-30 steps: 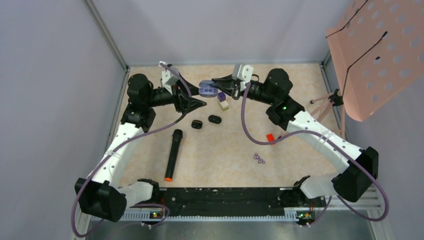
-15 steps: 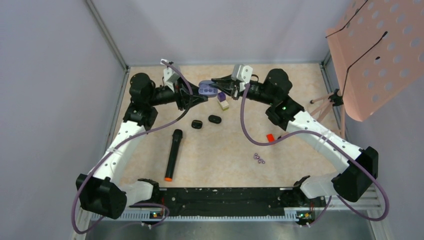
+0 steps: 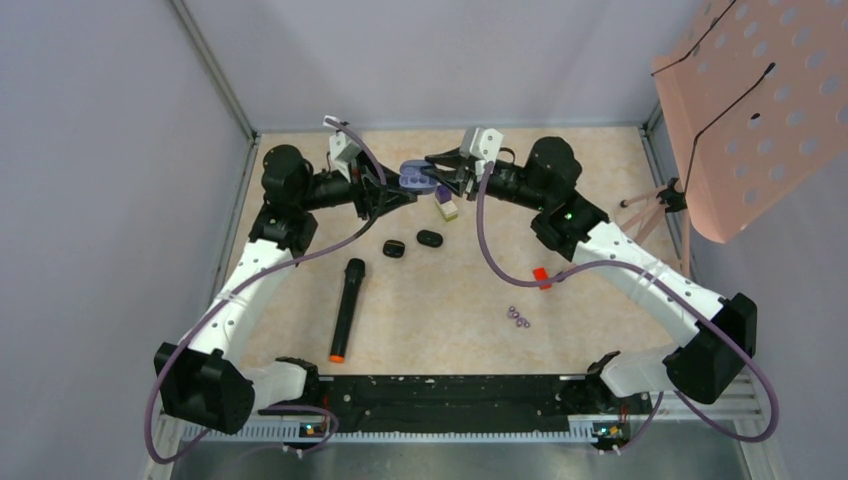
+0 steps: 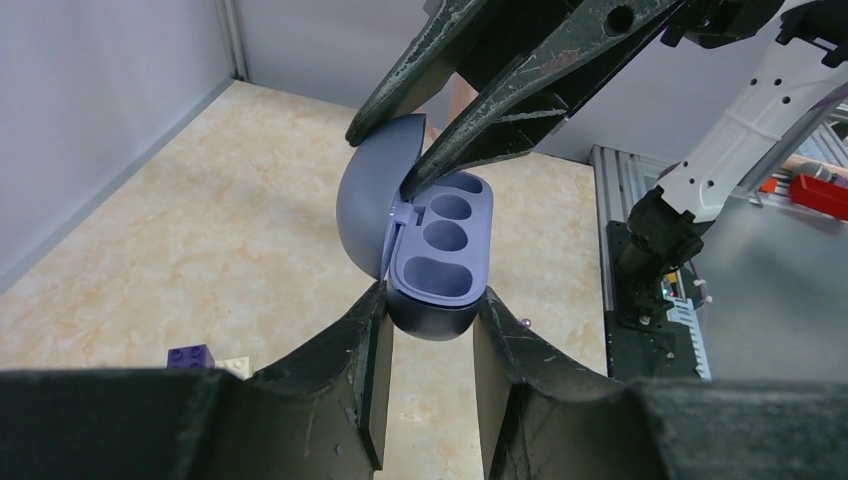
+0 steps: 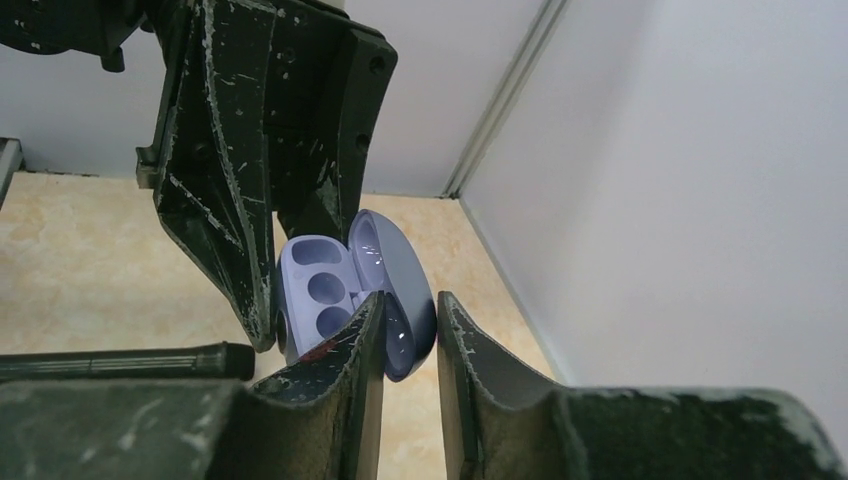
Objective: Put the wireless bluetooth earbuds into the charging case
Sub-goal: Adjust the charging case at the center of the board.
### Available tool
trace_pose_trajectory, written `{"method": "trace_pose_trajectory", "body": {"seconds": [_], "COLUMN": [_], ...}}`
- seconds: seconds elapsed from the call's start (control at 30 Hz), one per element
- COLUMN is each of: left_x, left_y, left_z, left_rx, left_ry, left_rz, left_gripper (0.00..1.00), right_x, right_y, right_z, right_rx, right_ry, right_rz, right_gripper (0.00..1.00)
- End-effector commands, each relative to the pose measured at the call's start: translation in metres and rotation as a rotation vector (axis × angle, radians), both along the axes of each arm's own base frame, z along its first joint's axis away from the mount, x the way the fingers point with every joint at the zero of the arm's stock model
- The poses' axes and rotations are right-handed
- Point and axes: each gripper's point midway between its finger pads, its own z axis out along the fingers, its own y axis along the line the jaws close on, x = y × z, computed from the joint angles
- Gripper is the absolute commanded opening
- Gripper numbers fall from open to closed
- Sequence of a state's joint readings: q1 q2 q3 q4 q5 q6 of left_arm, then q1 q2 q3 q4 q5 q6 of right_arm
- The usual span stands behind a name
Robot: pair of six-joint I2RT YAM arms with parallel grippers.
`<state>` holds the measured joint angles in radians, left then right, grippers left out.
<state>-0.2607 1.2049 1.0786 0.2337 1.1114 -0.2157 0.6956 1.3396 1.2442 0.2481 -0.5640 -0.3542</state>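
Note:
The purple charging case [image 3: 413, 178] is up off the table at the far middle, its lid [image 4: 365, 200] swung open and its wells [image 4: 447, 235] empty. My left gripper [image 4: 430, 300] is shut on the case's base, one finger on each side. My right gripper [image 5: 410, 305] straddles the lid [image 5: 398, 300]; one finger sits inside against it, the other just outside, the jaws a little apart. Two black earbuds [image 3: 393, 249] [image 3: 429, 238] lie on the table below the case, clear of both grippers.
A black microphone [image 3: 345, 308] with an orange end lies left of centre. Purple and cream blocks [image 3: 446, 203] sit under the right gripper [image 3: 438, 172]. A red block [image 3: 541, 275] and tiny purple rings [image 3: 518, 317] lie right. A pink perforated board [image 3: 740, 110] stands at the right wall.
My left gripper closed on the case's base. The right gripper's jaws have parted slightly around the lid.

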Motion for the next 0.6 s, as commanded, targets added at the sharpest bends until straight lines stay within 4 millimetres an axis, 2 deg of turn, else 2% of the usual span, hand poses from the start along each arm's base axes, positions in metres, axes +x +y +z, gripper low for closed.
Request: {"method": "trace_pose_trajectory", "body": {"seconds": [0.0, 0.23, 0.3, 0.57], "left_x": [-0.005, -0.003, -0.003, -0.002], "left_y": [-0.003, -0.004, -0.004, -0.005], "left_z": [0.017, 0.005, 0.005, 0.01], "left_rx": [-0.028, -0.025, -0.03, -0.034], "left_ry": [-0.105, -0.085, -0.081, -0.093], "left_rz": [-0.024, -0.026, -0.03, -0.034], "left_gripper": [0.0, 0.0, 0.0, 0.0], "right_x": [-0.006, -0.014, -0.013, -0.014], "right_y": [-0.002, -0.01, -0.009, 0.007], "right_z": [0.019, 0.052, 0.049, 0.017], "right_rx": [0.016, 0.068, 0.062, -0.023], "right_ry": [0.059, 0.133, 0.153, 0.242], "right_rz": [-0.02, -0.033, -0.034, 0.039], "right_gripper": [0.25, 0.36, 0.4, 0.43]}}
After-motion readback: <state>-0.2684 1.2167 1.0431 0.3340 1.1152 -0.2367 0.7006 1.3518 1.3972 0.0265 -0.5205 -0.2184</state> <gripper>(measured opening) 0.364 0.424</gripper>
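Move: The open purple charging case, held in the left fingers, lies about 2 cm right of and 1 cm above the left hand. From the right hand it is roughly 3 cm left, 1 cm back and 1 cm lower. On the table nearly 40 cm below the right hand, the black pill case is some 10 cm ahead and 1 cm left, the black square case 7 cm ahead and 10 cm left, and the purple block 21 cm ahead and 2 cm right. Right fingers open wider off the lid, rising 2.5 cm, then sinking 1 cm, rolling about 10 degrees. ##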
